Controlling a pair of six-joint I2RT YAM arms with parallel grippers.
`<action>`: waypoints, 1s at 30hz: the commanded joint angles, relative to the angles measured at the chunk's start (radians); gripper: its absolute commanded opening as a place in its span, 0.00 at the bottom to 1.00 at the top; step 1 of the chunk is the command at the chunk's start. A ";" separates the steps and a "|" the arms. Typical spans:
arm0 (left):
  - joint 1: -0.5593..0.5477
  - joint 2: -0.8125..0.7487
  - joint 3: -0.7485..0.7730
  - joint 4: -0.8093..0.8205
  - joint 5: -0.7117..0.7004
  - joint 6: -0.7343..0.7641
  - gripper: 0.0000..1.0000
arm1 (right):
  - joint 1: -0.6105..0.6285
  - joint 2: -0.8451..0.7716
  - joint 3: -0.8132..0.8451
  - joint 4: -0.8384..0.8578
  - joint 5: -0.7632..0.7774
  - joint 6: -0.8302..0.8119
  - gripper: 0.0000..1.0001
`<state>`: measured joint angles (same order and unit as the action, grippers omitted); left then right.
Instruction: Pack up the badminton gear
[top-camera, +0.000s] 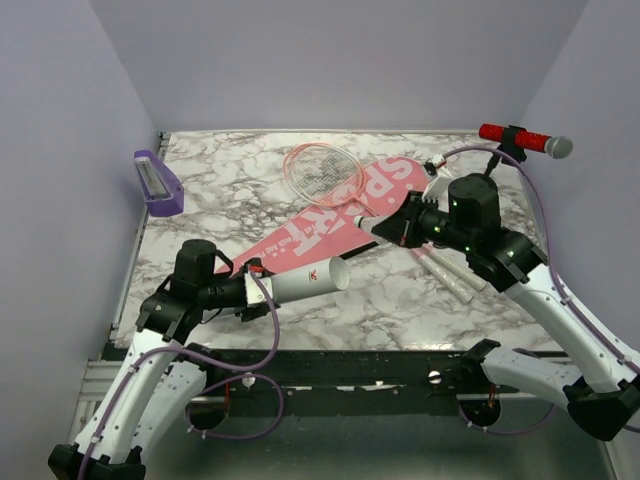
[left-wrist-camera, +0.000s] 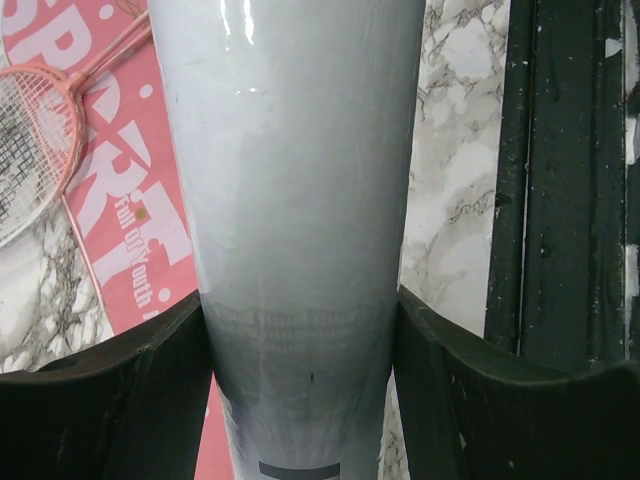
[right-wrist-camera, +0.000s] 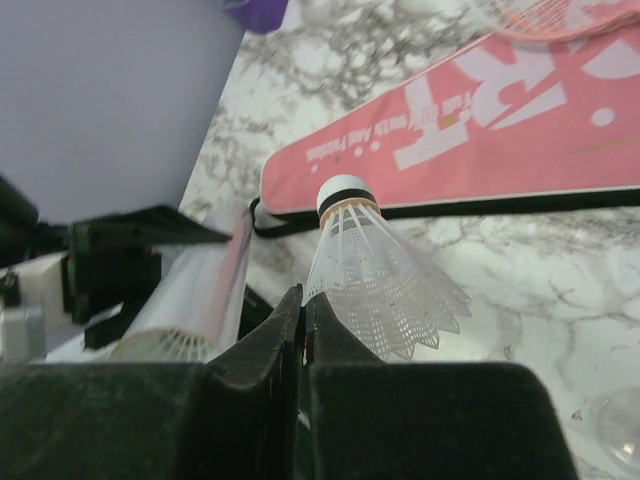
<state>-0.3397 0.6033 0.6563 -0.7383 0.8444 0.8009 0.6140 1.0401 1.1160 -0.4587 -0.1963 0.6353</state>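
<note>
My left gripper (top-camera: 262, 288) is shut on the base of the white tube (top-camera: 305, 281), which lies nearly level with its open mouth pointing right. In the left wrist view the tube (left-wrist-camera: 300, 200) fills the gap between both fingers (left-wrist-camera: 100, 400). The right gripper (top-camera: 385, 230) is shut on the skirt edge of the white shuttlecock (right-wrist-camera: 380, 270), cork end forward, a short way from the tube's mouth (right-wrist-camera: 150, 345). Across the table's middle lies the pink bag (top-camera: 340, 215). The racket's pink head (top-camera: 322, 170) rests by the bag's far end, and its pale handle (top-camera: 452, 275) shows under the right arm.
A red microphone on a black stand (top-camera: 515, 138) is at the back right corner. Against the left wall stands a small purple tray (top-camera: 157, 182). The table's dark front rail (left-wrist-camera: 560, 200) runs just beside the left gripper.
</note>
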 joint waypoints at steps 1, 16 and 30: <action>0.004 0.021 -0.007 0.108 -0.010 0.017 0.36 | 0.003 -0.031 0.037 -0.207 -0.276 -0.121 0.14; 0.004 0.073 -0.009 0.135 -0.062 0.032 0.36 | 0.004 -0.045 0.191 -0.340 -0.321 -0.183 0.11; 0.002 0.099 0.025 0.160 -0.042 -0.011 0.36 | 0.015 -0.003 0.137 -0.164 -0.466 -0.091 0.09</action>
<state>-0.3397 0.6968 0.6510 -0.6239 0.7933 0.8009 0.6147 1.0203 1.2644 -0.7025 -0.5922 0.5087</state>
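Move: Some 10 cm back, 10 cm to the left and a few cm below the right hand is the mouth of the tube the left hand holds; the right fingers already pinch a shuttlecock, cork outward. From the right hand the pink bag's middle is about 14 cm ahead, 12 cm left and 26 cm down, the racket handles some 23 cm right, 3 cm back, equally low. From the left hand the shuttlecock is about 15 cm ahead, 28 cm right and 8 cm higher. Drawing the held shuttlecock back about 8 cm towards the tube's mouth, the right hand goes quickly at first, then eases, rising some 3 cm in the second part. Its wrist swings a little over 20 degrees counter-clockwise to aim the cork at the opening, fingers still pinched on the skirt. The left hand keeps its grip on the tube and brings it forward about 3 cm to meet the shuttlecock, mostly early on, then nearly stays. ##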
